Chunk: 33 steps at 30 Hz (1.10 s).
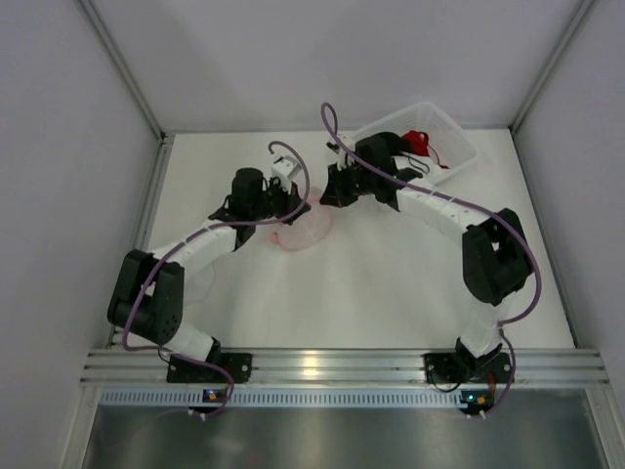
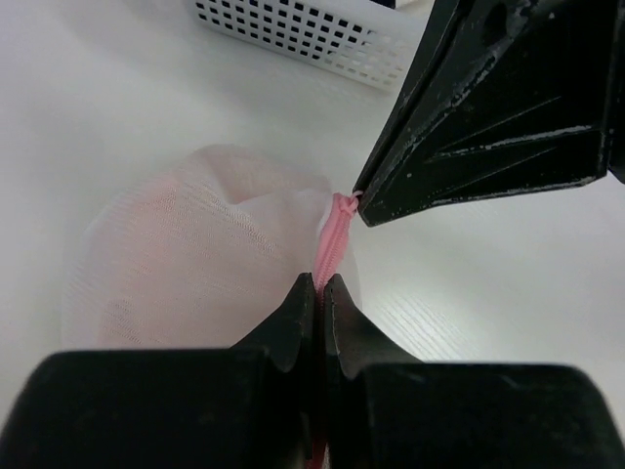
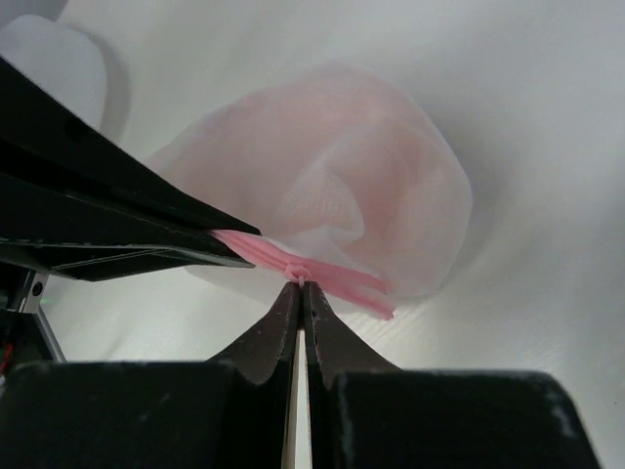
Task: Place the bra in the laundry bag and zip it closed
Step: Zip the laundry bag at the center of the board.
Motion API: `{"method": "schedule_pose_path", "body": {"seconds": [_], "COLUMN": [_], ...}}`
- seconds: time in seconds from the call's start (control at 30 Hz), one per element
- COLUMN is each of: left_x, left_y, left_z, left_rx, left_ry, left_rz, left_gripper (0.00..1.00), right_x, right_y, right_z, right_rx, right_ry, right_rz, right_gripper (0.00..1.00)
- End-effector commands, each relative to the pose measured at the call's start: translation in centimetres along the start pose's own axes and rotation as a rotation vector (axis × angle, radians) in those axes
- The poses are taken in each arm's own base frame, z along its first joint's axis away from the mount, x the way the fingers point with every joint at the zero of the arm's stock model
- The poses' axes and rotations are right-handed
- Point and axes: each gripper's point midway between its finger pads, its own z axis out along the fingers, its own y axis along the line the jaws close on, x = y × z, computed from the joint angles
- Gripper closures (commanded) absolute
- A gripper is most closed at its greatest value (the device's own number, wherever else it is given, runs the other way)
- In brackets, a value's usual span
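Note:
A pale pink mesh laundry bag (image 1: pixel 305 230) is held up over the white table; it also shows in the left wrist view (image 2: pixel 186 254) and the right wrist view (image 3: pixel 361 186). Something pink shows faintly through the mesh; I cannot tell if it is the bra. My left gripper (image 2: pixel 320 285) is shut on the bag's pink zipper tape (image 2: pixel 332 249). My right gripper (image 3: pixel 300 286) is shut on the small pink zipper pull (image 3: pixel 299 275), just beside the left fingers. In the top view both grippers, left (image 1: pixel 289 200) and right (image 1: pixel 330 191), meet at the bag's far edge.
A white perforated basket (image 1: pixel 454 137) stands at the back right, holding a red item (image 1: pixel 418 142); its wall shows in the left wrist view (image 2: pixel 303 34). Grey walls enclose the table on three sides.

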Motion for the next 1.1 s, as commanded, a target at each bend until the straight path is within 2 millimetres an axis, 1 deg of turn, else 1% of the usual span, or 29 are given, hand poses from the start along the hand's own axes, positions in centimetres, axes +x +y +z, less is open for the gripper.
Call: {"method": "schedule_pose_path", "body": {"seconds": [0.0, 0.03, 0.07, 0.13, 0.2, 0.23, 0.27, 0.3, 0.33, 0.37, 0.4, 0.43, 0.47, 0.5, 0.53, 0.57, 0.6, 0.63, 0.67, 0.7, 0.73, 0.77, 0.83, 0.87, 0.9, 0.93, 1.0, 1.03, 1.07], "left_x": [-4.2, -4.9, -5.1, -5.8, -5.7, -6.1, -5.0, -5.7, -5.5, -5.8, -5.3, -5.1, -4.1, -4.2, -3.9, -3.7, -3.2, -3.1, -4.4, -3.9, -4.3, -5.3, -6.1, -6.9, -7.3, -7.5, -8.6, -8.7, -9.2], "left_y": [0.4, 0.5, 0.3, 0.3, -0.2, 0.0, 0.0, -0.2, -0.3, -0.2, -0.6, -0.8, -1.1, -1.6, -1.8, -2.1, -2.5, -2.5, -2.6, -2.4, -2.1, -2.1, -2.7, -3.1, -3.9, -4.2, -4.1, -4.5, -4.1], "left_z": [-2.8, -3.3, -4.2, -5.0, -6.0, -6.5, -6.7, -7.8, -8.7, -8.8, -9.6, -9.9, -10.0, -10.3, -10.4, -10.4, -10.3, -10.3, -10.5, -10.4, -10.4, -10.6, -10.5, -10.3, -10.0, -9.7, -8.5, -8.0, -6.8], "left_rx": [-0.1, -0.118, -0.117, -0.128, -0.136, -0.152, -0.163, -0.172, -0.189, -0.189, -0.191, -0.194, -0.183, -0.169, -0.158, -0.144, -0.129, -0.131, -0.131, -0.148, -0.158, -0.161, -0.123, -0.094, -0.037, -0.008, 0.032, 0.083, 0.096], "left_ry": [-0.196, -0.235, -0.264, -0.311, -0.341, -0.375, -0.371, -0.415, -0.452, -0.463, -0.477, -0.484, -0.467, -0.472, -0.463, -0.454, -0.416, -0.394, -0.398, -0.359, -0.35, -0.358, -0.36, -0.358, -0.349, -0.342, -0.329, -0.316, -0.303], "left_rz": [-0.034, -0.052, -0.102, -0.141, -0.203, -0.216, -0.258, -0.262, -0.288, -0.297, -0.304, -0.312, -0.316, -0.301, -0.295, -0.272, -0.265, -0.226, -0.197, -0.192, -0.142, -0.119, -0.066, -0.015, 0.017, 0.068, 0.109, 0.151, 0.148], "left_gripper": [1.0, 1.0, 1.0, 1.0, 1.0, 1.0, 1.0, 1.0, 1.0, 1.0, 1.0, 1.0, 1.0, 1.0, 0.99, 0.95, 0.73, 0.55, 0.38, 0.2, 0.16, 0.15, 0.13, 0.12, 0.12, 0.12, 0.12, 0.14, 0.14], "right_x": [-4.6, -3.8, -4.1, -3.2, -3.1, -2.5, -2.4, -2.1, -1.6, -1.1, -1.0, -0.3, 0.0, 0.0, 0.6, 0.6, 0.4, 0.2, -0.2, -0.9, -1.0, -1.2, -2.0, -2.3, -2.7, -3.0, -3.8, -4.0, -4.1], "right_y": [0.1, -0.5, -1.0, -1.7, -1.9, -2.1, -1.9, -2.0, -2.0, -2.2, -2.2, -2.3, -2.4, -2.1, -2.2, -2.0, -1.7, -1.4, -1.1, -0.8, -0.3, 0.1, 0.7, 1.2, 1.8, 2.0, 2.5, 2.8, 2.8], "right_z": [-2.7, -2.7, -3.1, -3.2, -3.5, -3.4, -3.5, -3.5, -3.5, -3.4, -3.7, -3.7, -3.9, -4.2, -4.3, -4.5, -4.8, -5.0, -5.2, -5.5, -5.6, -5.9, -6.4, -6.6, -6.9, -7.2, -7.7, -7.8, -7.9], "right_rx": [0.029, 0.04, 0.049, 0.058, 0.061, 0.062, 0.061, 0.063, 0.065, 0.07, 0.074, 0.077, 0.08, 0.078, 0.083, 0.074, 0.069, 0.054, 0.044, 0.033, 0.01, -0.004, -0.007, -0.02, -0.03, -0.037, -0.052, -0.063, -0.064], "right_ry": [-0.138, -0.129, -0.147, -0.137, -0.15, -0.142, -0.146, -0.147, -0.142, -0.132, -0.134, -0.123, -0.123, -0.125, -0.117, -0.115, -0.118, -0.116, -0.118, -0.126, -0.122, -0.117, -0.122, -0.121, -0.113, -0.114, -0.117, -0.117, -0.114], "right_rz": [0.034, 0.056, 0.074, 0.104, 0.121, 0.135, 0.14, 0.153, 0.166, 0.172, 0.181, 0.192, 0.197, 0.193, 0.197, 0.188, 0.162, 0.15, 0.119, 0.099, 0.083, 0.038, -0.016, -0.06, -0.075, -0.091, -0.132, -0.143, -0.155], "right_gripper": [1.0, 1.0, 1.0, 1.0, 1.0, 1.0, 1.0, 1.0, 1.0, 1.0, 1.0, 1.0, 1.0, 1.0, 1.0, 1.0, 1.0, 1.0, 1.0, 1.0, 1.0, 1.0, 1.0, 1.0, 1.0, 1.0, 1.0, 1.0, 1.0]}}
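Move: Just under the left fingers, which already pinch the pink zipper, the laundry bag's middle hangs roughly 5 cm back and 7 cm below. The zipper end pinched by the right gripper is about 5 cm to the left hand's right and 2 cm ahead; the white basket stands some 15 cm ahead and 27 cm to the right, 12 cm lower. From the right hand the bag's middle lies about 6 cm back, 5 cm left and 7 cm down. Pulling away from the right fingers along the pink zipper, the shut left gripper goes about 6 cm back, 5 cm left and nearly as far up, rolling and turning some 30 degrees in all. It then opens wide, lets go of the zipper and rises another 6 cm, easing forward and right. The right hand keeps its pinch on the zipper end, shifting about 4 cm to its right and a little back, then rising 3 to 4 cm. ##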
